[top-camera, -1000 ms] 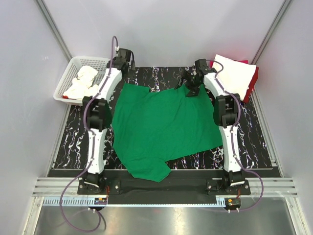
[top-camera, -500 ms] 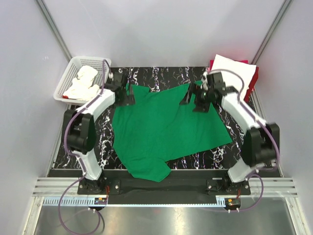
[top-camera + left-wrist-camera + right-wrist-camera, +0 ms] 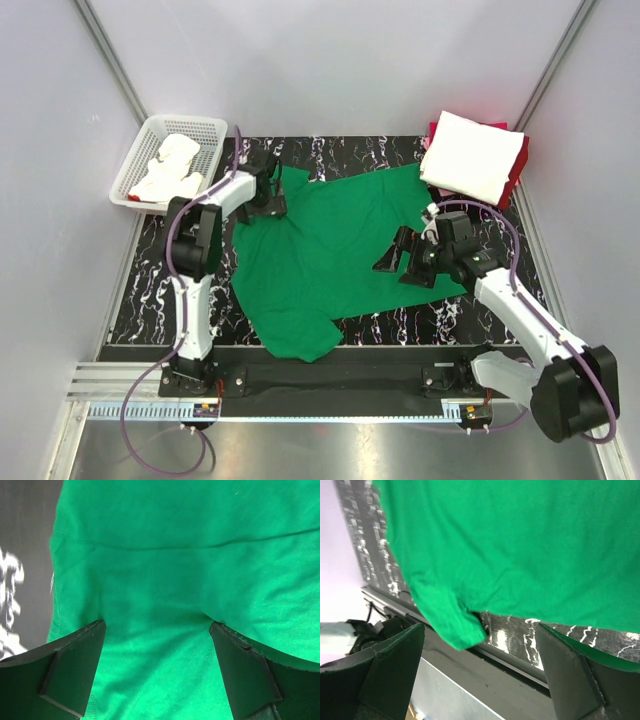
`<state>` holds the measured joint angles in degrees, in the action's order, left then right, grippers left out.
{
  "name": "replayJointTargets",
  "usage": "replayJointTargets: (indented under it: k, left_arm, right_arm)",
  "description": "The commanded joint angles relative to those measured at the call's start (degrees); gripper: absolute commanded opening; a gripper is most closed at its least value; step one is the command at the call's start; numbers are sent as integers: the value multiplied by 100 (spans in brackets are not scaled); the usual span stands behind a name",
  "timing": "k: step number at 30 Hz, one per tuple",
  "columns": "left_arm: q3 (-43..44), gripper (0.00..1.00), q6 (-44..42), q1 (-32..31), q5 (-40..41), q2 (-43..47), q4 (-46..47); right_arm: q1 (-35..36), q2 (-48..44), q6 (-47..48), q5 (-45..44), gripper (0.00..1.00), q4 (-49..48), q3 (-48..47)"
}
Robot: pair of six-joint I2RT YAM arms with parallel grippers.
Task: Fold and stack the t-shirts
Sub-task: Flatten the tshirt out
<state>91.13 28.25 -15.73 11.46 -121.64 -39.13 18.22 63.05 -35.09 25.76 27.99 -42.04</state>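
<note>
A bright green t-shirt [image 3: 325, 255] lies spread flat on the black marbled mat, one sleeve [image 3: 451, 622] reaching the near edge. My left gripper [image 3: 272, 200] is down, open, on the shirt's back left corner. In the left wrist view green cloth [image 3: 165, 555] fills the frame and lies loose between the dark fingers [image 3: 75, 672]. My right gripper [image 3: 398, 266] hangs open above the shirt's right side, its fingers [image 3: 572, 680] apart with nothing between them. A folded white t-shirt [image 3: 472, 152] rests on a red one [image 3: 518, 170] at the back right.
A white mesh basket [image 3: 152, 130] with white cloth [image 3: 170, 165] in it stands at the back left, beside the left arm. Grey walls close in the sides and back. A metal rail [image 3: 330, 385] runs along the near edge by the arm bases.
My right arm has swung from the back edge toward the near right of the shirt. My left gripper has come forward and down onto the back left corner. The shirt's far edge has spread rightward.
</note>
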Motion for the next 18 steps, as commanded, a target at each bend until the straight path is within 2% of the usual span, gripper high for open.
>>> replayJointTargets:
  k: [1,5,7,10,13,16,17,18]
  left_arm:
    - [982,93,-12,8,426,-736,-506]
    - [2764,94,-310,34,603,-1589,-1296]
    - [3355,94,-399,87,568,-2046,-1561]
    - [4113,94,-522,157,515,-2250,-1896]
    - [3791,94,-531,140,506,-1610,-1835]
    - [2694,95,-417,70,550,-398,-1580]
    - [1960,95,-304,26,576,-30,-1414]
    - [1552,95,-242,0,524,688,-1326]
  right_arm:
    - [42,-319,-24,-44,100,-110,-234]
    - [42,-249,99,-141,100,22,-436]
    - [42,-170,195,-185,100,84,-507]
    - [42,-91,257,-282,100,128,-507]
    - [42,-161,248,-387,100,110,-410]
    - [50,-319,205,-545,100,128,-296]
    - [42,-398,196,-580,100,128,-261]
    - [42,-451,187,-650,100,154,-191]
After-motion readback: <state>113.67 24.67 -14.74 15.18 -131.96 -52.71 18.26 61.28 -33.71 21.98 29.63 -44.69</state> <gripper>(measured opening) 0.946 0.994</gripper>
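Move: The left gripper is low at the t-shirt's left part, fingers wide open. The shirt's far-left corner is about 8 cm ahead and 6 cm to its right. The white basket sits roughly 11 cm ahead and 20 cm to its left, and the shirt's near flap some 31 cm back and 8 cm right. From the raised right gripper, that far-left corner is about 30 cm ahead, 23 cm left and 11 cm down. Push the left part of the t-shirt forward with the open left fingertips, sweeping the gripper low over the table for about 9.5 cm towards the far edge. Then reverse, drawing it back about 5 cm and lifting it some 2 cm, fingers kept wide. Meanwhile, keep the open right gripper hovering, raised about 2 cm. ##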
